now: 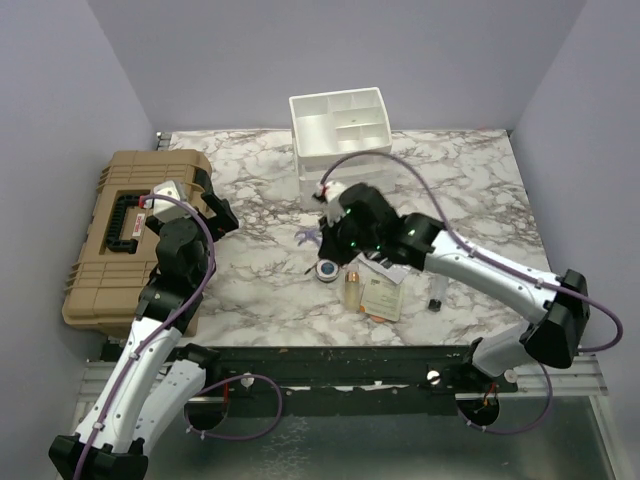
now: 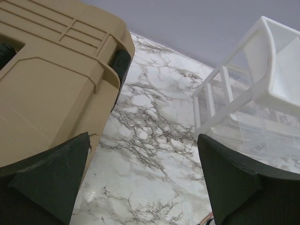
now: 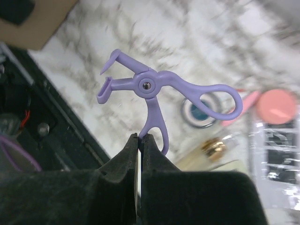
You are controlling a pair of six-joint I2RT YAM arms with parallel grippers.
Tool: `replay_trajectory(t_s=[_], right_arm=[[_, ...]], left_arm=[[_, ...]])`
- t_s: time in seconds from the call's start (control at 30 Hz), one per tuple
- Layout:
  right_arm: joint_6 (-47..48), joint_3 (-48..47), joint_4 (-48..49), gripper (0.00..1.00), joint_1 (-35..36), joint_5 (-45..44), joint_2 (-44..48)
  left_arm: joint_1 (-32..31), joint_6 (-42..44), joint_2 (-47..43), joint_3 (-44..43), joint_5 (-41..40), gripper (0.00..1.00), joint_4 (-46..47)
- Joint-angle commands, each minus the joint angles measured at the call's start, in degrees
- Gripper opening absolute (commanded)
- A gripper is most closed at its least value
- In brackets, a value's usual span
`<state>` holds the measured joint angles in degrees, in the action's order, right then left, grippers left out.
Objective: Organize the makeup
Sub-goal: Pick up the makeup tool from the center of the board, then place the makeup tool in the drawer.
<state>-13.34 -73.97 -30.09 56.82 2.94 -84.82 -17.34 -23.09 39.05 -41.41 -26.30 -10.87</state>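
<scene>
My right gripper [image 3: 140, 138] is shut on one handle loop of a purple eyelash curler [image 3: 150, 86], which hangs in the air over the marble table. In the top view the curler [image 1: 308, 237] pokes out to the left of that gripper [image 1: 325, 232]. Beneath it lie the round blue compact [image 1: 327, 271], the small amber bottle [image 1: 352, 288] and the cream sachet [image 1: 382, 296]. A tiny vial [image 1: 437, 297] stands further right. The right wrist view also shows the pink puff [image 3: 277, 106] and a dark palette in clear wrap [image 3: 276, 154]. My left gripper [image 2: 143, 183] is open over bare marble, holding nothing.
The white compartmented organizer [image 1: 340, 130] stands at the back centre, also seen on the right in the left wrist view [image 2: 243, 108]. The big tan hard case [image 1: 120, 235] lies at the table's left edge, close beside my left gripper. A black rail [image 1: 330, 365] runs along the near edge.
</scene>
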Motion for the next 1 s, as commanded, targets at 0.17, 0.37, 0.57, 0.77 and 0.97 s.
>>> replay_trajectory(t_s=[0.17,0.37,0.57,0.77,0.97], right_arm=[[14.8,-19.0,-11.4,0.01,-19.6,5.2,-1.3],[20.4,-29.7,-19.8,0.01,-24.5,7.9,-11.7],[23.9,-36.5,-24.1,0.01,-25.4,9.0,-19.9],[24.8,-42.7,-26.6,0.01,-26.0,8.9,-25.3],[25.5,-44.9,-28.5,0.01,-26.0,8.5,-27.1]], left_arm=[[0.0,0.0,2.5,0.4,1.1,0.99,-0.5],[0.0,0.9,5.1,-0.2,4.5,0.99,-0.3],[0.0,1.4,6.9,-1.0,6.5,0.99,-0.4],[0.0,1.5,7.1,-1.0,7.3,0.99,-0.5],[0.0,1.2,7.2,-0.8,7.7,0.99,-0.5]])
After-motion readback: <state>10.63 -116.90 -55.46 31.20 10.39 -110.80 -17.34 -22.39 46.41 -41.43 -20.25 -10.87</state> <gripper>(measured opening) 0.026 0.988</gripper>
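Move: The right hand already grips the purple makeup tool; the white organizer it is carried to has its middle about 31 cm ahead, 6 cm to the right and some 9 cm lower. On the table roughly 17 cm below, the jar lies about 6 cm ahead and 2 cm right, the pink puff 13 cm ahead and 8 cm right, the perfume bottle level and 8 cm right. From the left hand the organizer is about 23 cm ahead, 31 cm right, 17 cm below. Forward and to the right in a quick arc, the right hand carries the makeup tool about 20 cm towards the organizer's front side, climbing some 12 cm at first, then sinking most of that again and slowing, with the shut fingers keeping their grip and ending a little steeper. Meanwhile the open, empty left hand sinks about 4 cm and drifts slightly right and forward. ##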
